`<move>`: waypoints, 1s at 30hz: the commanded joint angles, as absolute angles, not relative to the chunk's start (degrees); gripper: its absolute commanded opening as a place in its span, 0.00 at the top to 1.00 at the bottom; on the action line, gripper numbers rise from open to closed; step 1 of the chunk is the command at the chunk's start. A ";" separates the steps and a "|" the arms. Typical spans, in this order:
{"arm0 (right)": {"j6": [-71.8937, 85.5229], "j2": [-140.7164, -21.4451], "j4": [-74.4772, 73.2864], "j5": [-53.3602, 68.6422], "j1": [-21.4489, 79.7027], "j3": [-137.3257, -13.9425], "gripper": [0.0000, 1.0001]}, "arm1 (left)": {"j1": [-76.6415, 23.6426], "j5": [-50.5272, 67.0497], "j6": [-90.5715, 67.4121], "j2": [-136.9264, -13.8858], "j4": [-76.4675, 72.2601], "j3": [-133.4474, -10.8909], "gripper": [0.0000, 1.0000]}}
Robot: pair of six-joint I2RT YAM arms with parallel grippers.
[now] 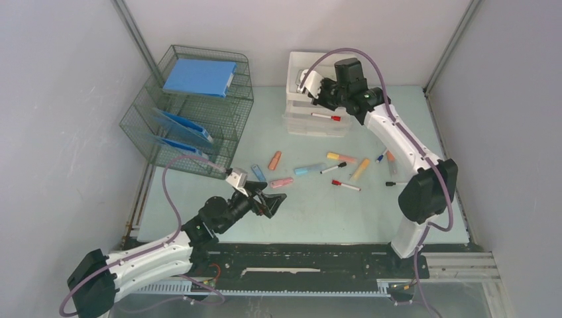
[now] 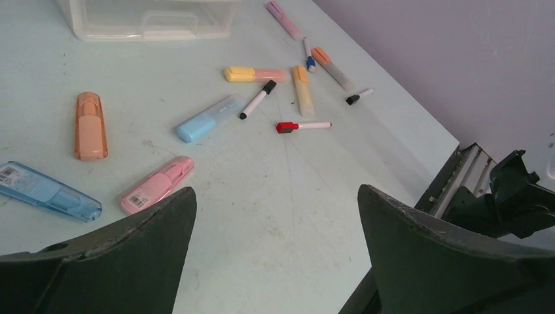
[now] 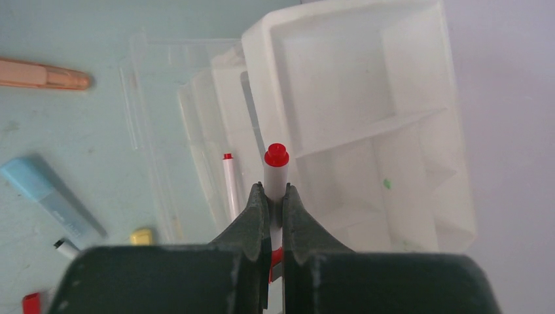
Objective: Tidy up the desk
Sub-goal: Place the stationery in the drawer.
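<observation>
The pale mint-green desk (image 1: 318, 215) holds scattered highlighters and markers in its middle. My right gripper (image 1: 310, 89) is shut on a white marker with a red cap (image 3: 276, 165) and holds it above a white divided tray (image 3: 366, 98) that sits on a clear drawer box (image 1: 311, 122) at the back. Another red-tipped marker (image 3: 229, 186) lies in the open clear drawer. My left gripper (image 1: 275, 199) is open and empty, well above bare desk (image 2: 275, 170), with a pink highlighter (image 2: 157, 184) just left of its left finger.
A wire mesh rack (image 1: 192, 116) with blue folders stands at the back left. Loose on the desk are an orange highlighter (image 1: 274, 160), a light blue one (image 1: 309, 169), a yellow one (image 1: 341, 158), a black-capped marker (image 1: 333, 168) and a red-capped marker (image 1: 346, 185). The black front rail (image 1: 298, 262) runs along the near edge.
</observation>
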State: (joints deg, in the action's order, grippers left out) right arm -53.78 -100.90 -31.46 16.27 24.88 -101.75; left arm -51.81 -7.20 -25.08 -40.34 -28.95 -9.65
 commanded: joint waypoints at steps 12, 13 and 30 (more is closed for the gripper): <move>-54.10 -107.74 -29.65 8.47 25.14 -105.55 0.62 | -51.29 -7.76 -26.34 -36.71 -28.96 -7.25 0.00; -53.84 -107.82 -29.78 8.44 25.14 -105.45 0.55 | -51.29 -7.67 -26.43 -36.73 -28.93 -7.21 0.00; -37.86 -89.16 -35.24 28.47 24.87 -91.58 0.31 | -51.18 -1.53 -28.83 -39.99 -32.43 -8.29 0.00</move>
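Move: The right hand holds a marker just above the open drawer, whose middle lies about 8 cm below the fingertips and otherwise nearly straight under them. A red-capped marker already lies in the drawer, 8 cm down and some 2 cm to the right. The organizer's top tray is roughly 8 cm ahead and 3 cm lower; the yellow highlighter lies on the desk 15 cm back, 8 cm right and 25 cm down. From the left hand, the drawer is some 25 cm ahead, 13 cm right and slightly higher. Still pinching the marker, the right hand lowers it about 5 cm into the open drawer while reaching some 3 cm forward towards the cabinet front, then spreads its fingers to let go. With them open, it draws back about 5 cm, rising slightly, its fingers tipping roughly 10 degrees further down. ##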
